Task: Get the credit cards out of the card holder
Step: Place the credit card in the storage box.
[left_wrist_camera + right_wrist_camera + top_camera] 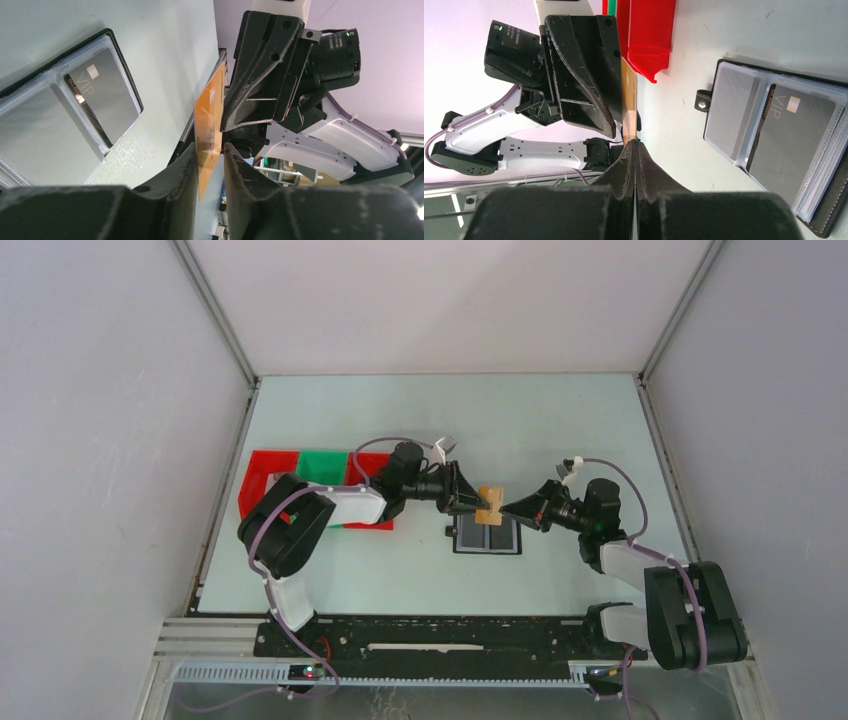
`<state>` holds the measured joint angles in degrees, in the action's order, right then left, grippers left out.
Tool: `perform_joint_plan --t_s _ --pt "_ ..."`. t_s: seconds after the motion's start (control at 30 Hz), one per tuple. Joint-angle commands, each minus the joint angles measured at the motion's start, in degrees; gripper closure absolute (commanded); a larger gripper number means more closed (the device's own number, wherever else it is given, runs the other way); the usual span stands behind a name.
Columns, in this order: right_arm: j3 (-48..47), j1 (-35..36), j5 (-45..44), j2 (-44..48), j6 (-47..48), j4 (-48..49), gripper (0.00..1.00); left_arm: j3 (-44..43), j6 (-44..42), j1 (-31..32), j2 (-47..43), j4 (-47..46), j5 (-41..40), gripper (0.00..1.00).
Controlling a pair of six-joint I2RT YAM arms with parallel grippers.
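An orange credit card (pixel 490 505) hangs in the air just above the card holder (pixel 488 537), held edge-on between both arms. My right gripper (pixel 635 142) is shut on the card's (pixel 629 100) near end. My left gripper (pixel 209 146) straddles the other end of the card (pixel 209 125): one finger lies against it and a narrow gap shows at the other. The black card holder (pixel 731 115) lies open and flat on the table. A dark grey "VIP" card (pixel 794 135) sits in one of its clear sleeves, and the left wrist view shows the same VIP card (pixel 102 100).
A red tray (pixel 265 480) and a green tray (pixel 322 465) lie on the table left of the arms, under the left arm's elbow. The red tray's corner (pixel 646 30) shows behind the left gripper. Grey walls enclose the table on three sides.
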<state>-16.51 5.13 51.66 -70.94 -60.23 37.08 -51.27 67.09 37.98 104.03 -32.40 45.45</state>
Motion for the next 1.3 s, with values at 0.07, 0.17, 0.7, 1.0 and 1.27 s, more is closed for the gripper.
perform_joint_plan --t_s 0.07,0.17,0.7,1.0,1.27 --pt "0.73 0.14 1.38 -1.37 -1.12 4.35 1.0 1.73 2.69 -0.14 -1.12 -5.21 0.94 0.81" --pt "0.95 0.15 1.72 -1.53 -0.99 4.49 1.0 1.2 0.78 -0.23 -1.63 -2.11 0.25 0.99" --pt "-4.35 -2.31 -6.1 14.2 18.79 -32.88 0.38 -10.76 -41.6 -17.52 -21.14 62.35 -9.78 1.0" --pt "-4.76 -2.31 -5.34 13.94 18.78 -33.03 0.38 -17.84 -54.87 -28.87 -27.64 83.02 -25.58 1.0" --pt "-5.02 -2.3 -4.32 14.31 19.41 -35.21 0.39 -21.1 -65.12 -34.31 -25.63 84.6 -34.78 1.0"
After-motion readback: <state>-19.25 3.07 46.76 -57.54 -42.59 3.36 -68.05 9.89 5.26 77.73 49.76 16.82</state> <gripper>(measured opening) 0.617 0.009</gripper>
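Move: The orange credit card stands on edge in the right fingers, its middle about 1 cm right of the left hand's point and 2 cm left of the right hand's. From the left hand, the storage box's green compartment is some 36 cm left, 4 cm ahead and 12 cm below. The red compartment with the black cards is about 25 cm left and 4 cm ahead, and the card holder 6 cm back and 2 cm right, both equally low. The left fingers, already around the card, shut on it; the right fingers then open and let go. The left hand carries the card about 30 cm left towards the green compartment, dipping slightly, then swinging some 5 cm forward and rising a little, while its fingers turn from pointing right to steeply down. The right hand withdraws a few centimetres back, right and down, fingers open. ##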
